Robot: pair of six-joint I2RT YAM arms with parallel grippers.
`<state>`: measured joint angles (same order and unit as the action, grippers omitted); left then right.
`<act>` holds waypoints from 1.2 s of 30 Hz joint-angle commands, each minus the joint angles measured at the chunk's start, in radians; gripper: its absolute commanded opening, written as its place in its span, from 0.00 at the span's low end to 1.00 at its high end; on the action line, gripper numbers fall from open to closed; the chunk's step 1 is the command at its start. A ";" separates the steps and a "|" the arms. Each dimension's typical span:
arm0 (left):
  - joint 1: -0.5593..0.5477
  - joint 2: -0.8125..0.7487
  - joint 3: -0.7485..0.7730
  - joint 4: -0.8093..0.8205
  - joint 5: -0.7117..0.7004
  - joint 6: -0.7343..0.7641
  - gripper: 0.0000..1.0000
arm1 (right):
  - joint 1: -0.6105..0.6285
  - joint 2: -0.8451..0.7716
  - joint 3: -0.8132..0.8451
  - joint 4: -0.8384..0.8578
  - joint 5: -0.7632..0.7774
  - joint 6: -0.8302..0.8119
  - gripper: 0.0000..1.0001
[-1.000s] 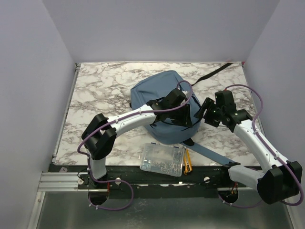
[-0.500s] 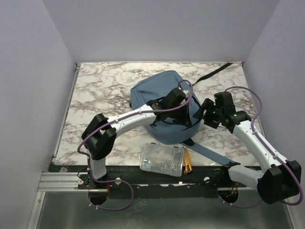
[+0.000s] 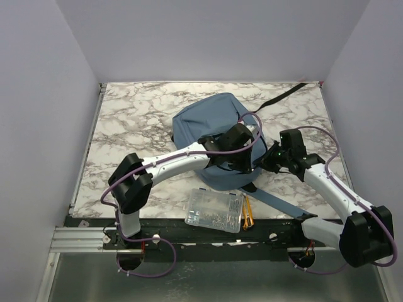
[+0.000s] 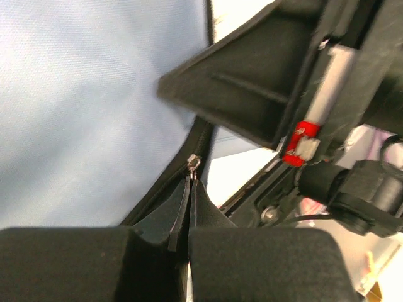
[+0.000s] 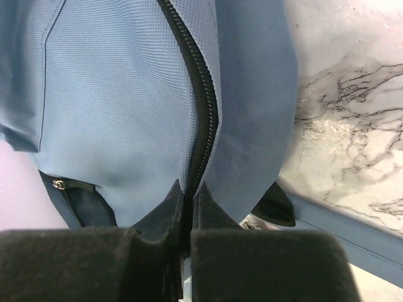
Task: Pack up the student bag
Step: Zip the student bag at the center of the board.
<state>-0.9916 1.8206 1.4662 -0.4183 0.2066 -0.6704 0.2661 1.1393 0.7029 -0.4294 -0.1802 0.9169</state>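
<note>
The student bag [image 3: 208,126], a rounded blue-grey backpack, lies mid-table. My left gripper [image 3: 244,158] rests on its near right side. In the left wrist view it [image 4: 191,182] is shut on the small metal zip pull [image 4: 193,163] at the end of the black zip; blue fabric [image 4: 94,94] fills the left. My right gripper [image 3: 264,160] is pressed against the bag's right edge, close to the left gripper. In the right wrist view it [image 5: 187,190] is shut on the bag's fabric [image 5: 113,94] at the black zip line [image 5: 198,94]. The right gripper's black body [image 4: 283,75] shows in the left wrist view.
A clear plastic box [image 3: 214,211] of small items and some yellow pencils [image 3: 247,212] lie at the near table edge. A blue-grey webbing strap [image 3: 283,204] runs toward the near right, and a black strap [image 3: 283,97] toward the far right. Walls enclose the marble table [image 3: 132,119].
My right gripper has moved left and in against the bag's right side. My left gripper has shifted slightly right and toward me along the bag.
</note>
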 commanded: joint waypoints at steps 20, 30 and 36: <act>0.388 -0.469 -0.483 -0.020 -0.372 0.275 0.00 | -0.045 -0.086 -0.018 0.095 0.126 -0.201 0.01; 0.336 -0.553 -0.608 0.182 0.154 0.070 0.00 | 0.068 -0.071 0.227 -0.330 0.070 -0.165 0.76; 0.254 -0.512 -0.601 0.229 0.204 0.008 0.00 | 0.345 -0.186 0.119 -0.220 0.064 0.298 0.84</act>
<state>-0.6899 1.2850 0.8635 -0.2752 0.2905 -0.5907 0.4576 1.0328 0.8848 -0.6327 -0.1192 0.8478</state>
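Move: The left gripper already pinches one zip pull at the right end of the bag's opening. The second pull sits about 21 cm to its left, 6 cm farther out and slightly lower. The clear parts box lies roughly 13 cm back and 11 cm to the left, with the yellow cutter some 14 cm back and 2 cm to the right. From the right gripper, shut on the zip's edge, that second pull is about 26 cm left and 4 cm ahead. Keep the left gripper shut on its pull and drag it left along the zip about 20 cm, turning counter-clockwise some 20 degrees; curve forward about 7 cm, then ease back and a little right, undoing half the turn. Hold the zip's edge with the right gripper meanwhile, then open it wide, lift clear about 7 cm and swing back and left. ##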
